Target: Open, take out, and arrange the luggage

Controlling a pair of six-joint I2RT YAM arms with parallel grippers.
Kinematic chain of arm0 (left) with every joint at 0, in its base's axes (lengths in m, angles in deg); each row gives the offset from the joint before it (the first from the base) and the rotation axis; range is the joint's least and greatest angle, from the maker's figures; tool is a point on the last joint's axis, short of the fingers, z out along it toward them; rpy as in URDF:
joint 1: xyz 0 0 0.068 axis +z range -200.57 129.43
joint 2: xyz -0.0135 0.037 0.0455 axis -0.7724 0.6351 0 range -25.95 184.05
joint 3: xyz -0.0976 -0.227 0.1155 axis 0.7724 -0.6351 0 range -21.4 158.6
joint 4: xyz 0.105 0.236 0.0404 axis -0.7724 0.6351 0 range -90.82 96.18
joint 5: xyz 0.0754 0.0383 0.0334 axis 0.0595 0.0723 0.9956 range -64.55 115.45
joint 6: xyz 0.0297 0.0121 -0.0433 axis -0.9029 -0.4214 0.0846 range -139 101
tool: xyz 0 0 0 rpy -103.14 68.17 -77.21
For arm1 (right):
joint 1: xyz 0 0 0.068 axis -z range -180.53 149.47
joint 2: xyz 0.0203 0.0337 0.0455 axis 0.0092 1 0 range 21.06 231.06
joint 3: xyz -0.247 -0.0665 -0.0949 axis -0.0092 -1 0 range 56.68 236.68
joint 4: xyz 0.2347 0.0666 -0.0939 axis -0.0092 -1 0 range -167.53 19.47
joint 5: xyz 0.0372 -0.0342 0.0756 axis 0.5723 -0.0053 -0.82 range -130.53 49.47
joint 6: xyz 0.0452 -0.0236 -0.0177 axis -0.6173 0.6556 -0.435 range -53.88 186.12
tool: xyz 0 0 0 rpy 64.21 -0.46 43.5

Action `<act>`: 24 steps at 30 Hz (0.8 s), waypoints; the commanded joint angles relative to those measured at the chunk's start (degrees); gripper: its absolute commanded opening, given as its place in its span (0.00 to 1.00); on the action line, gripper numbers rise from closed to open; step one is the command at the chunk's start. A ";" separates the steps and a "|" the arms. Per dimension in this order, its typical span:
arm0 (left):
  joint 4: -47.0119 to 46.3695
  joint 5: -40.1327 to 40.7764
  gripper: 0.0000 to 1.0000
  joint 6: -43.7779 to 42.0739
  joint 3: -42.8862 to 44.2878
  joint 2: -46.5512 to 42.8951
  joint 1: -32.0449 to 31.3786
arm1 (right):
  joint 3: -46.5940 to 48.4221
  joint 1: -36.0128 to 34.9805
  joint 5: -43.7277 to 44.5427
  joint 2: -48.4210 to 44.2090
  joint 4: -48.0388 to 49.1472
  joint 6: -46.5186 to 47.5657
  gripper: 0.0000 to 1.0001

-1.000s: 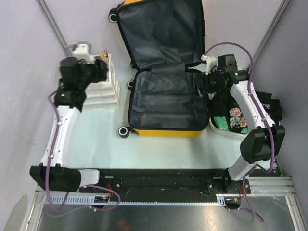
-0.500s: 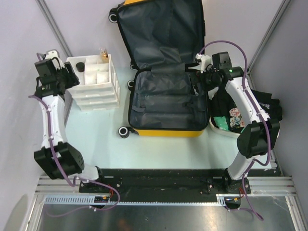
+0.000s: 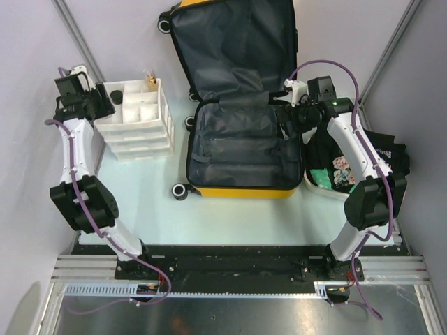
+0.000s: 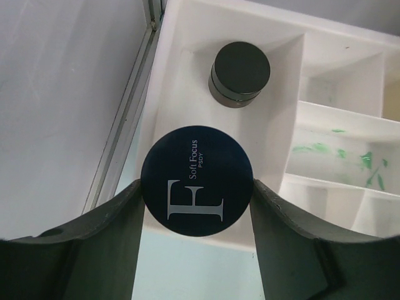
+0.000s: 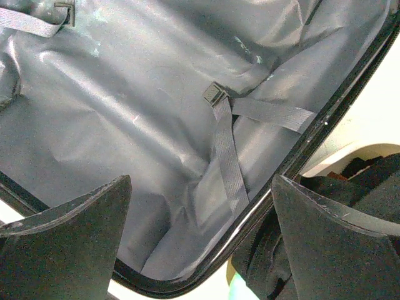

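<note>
The luggage (image 3: 241, 192), a yellow hard-shell suitcase, lies open mid-table, its lid propped up at the back and its dark grey lining (image 5: 125, 106) bare. My right gripper (image 3: 285, 118) hangs open over the case's right rim; nothing lies between its fingers (image 5: 201, 194), only lining and a grey strap (image 5: 228, 150). My left gripper (image 3: 105, 105) is shut on a round dark compact (image 4: 197, 179) lettered "F Soft Focus". It holds the compact just above the left compartment of the white drawer unit (image 3: 140, 129), where a black jar (image 4: 240, 74) sits.
A small bottle (image 3: 149, 77) stands at the back of the drawer unit. A white tub (image 3: 325, 187) of dark clothes sits right of the suitcase, under my right forearm. Green smears mark a compartment (image 4: 337, 150). Slanted frame posts stand at both back corners.
My left arm has swung to the left above the drawer unit, still gripping the compact. My right gripper has shifted slightly left.
</note>
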 commanded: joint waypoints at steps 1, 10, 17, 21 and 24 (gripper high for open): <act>-0.89 0.59 0.48 -3.81 2.86 1.99 -0.57 | -0.32 -0.25 1.21 -2.85 0.36 -0.38 1.00; -0.81 1.99 0.65 -5.13 2.78 4.55 -1.53 | -0.32 -0.08 1.74 -2.85 0.19 0.06 1.00; -0.81 3.67 0.88 -4.88 1.37 0.86 -1.89 | 0.03 0.01 1.56 -2.59 0.19 0.06 1.00; -0.72 3.84 0.91 -5.40 1.89 -1.69 -2.15 | 0.91 0.01 0.95 -2.24 0.19 0.15 1.00; -0.81 3.58 0.92 -6.01 3.21 -3.97 -2.41 | 2.92 0.54 0.16 -1.97 0.80 0.59 1.00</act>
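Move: The round dark "F" jar, still held in the left fingers, is headed for the empty front of the white drawer tray's left compartment, whose floor lies about 2 cm ahead and 6 cm below the hand. The black jar stands some 7 cm ahead, 1 cm right and 5 cm below; the divider wall is about 3 cm ahead, 4 cm right and 5 cm down. From the right hand, that spot is roughly 50 cm left and 3 cm ahead, near its own height. Held lid up, the "F" jar is lowered by the left hand about 4 cm and slightly forward into the compartment, towards the empty floor on the near side of the black jar. There the fingers spread and let go, and the hand backs straight up some 3 cm, its fingers still widening to nearly full. ##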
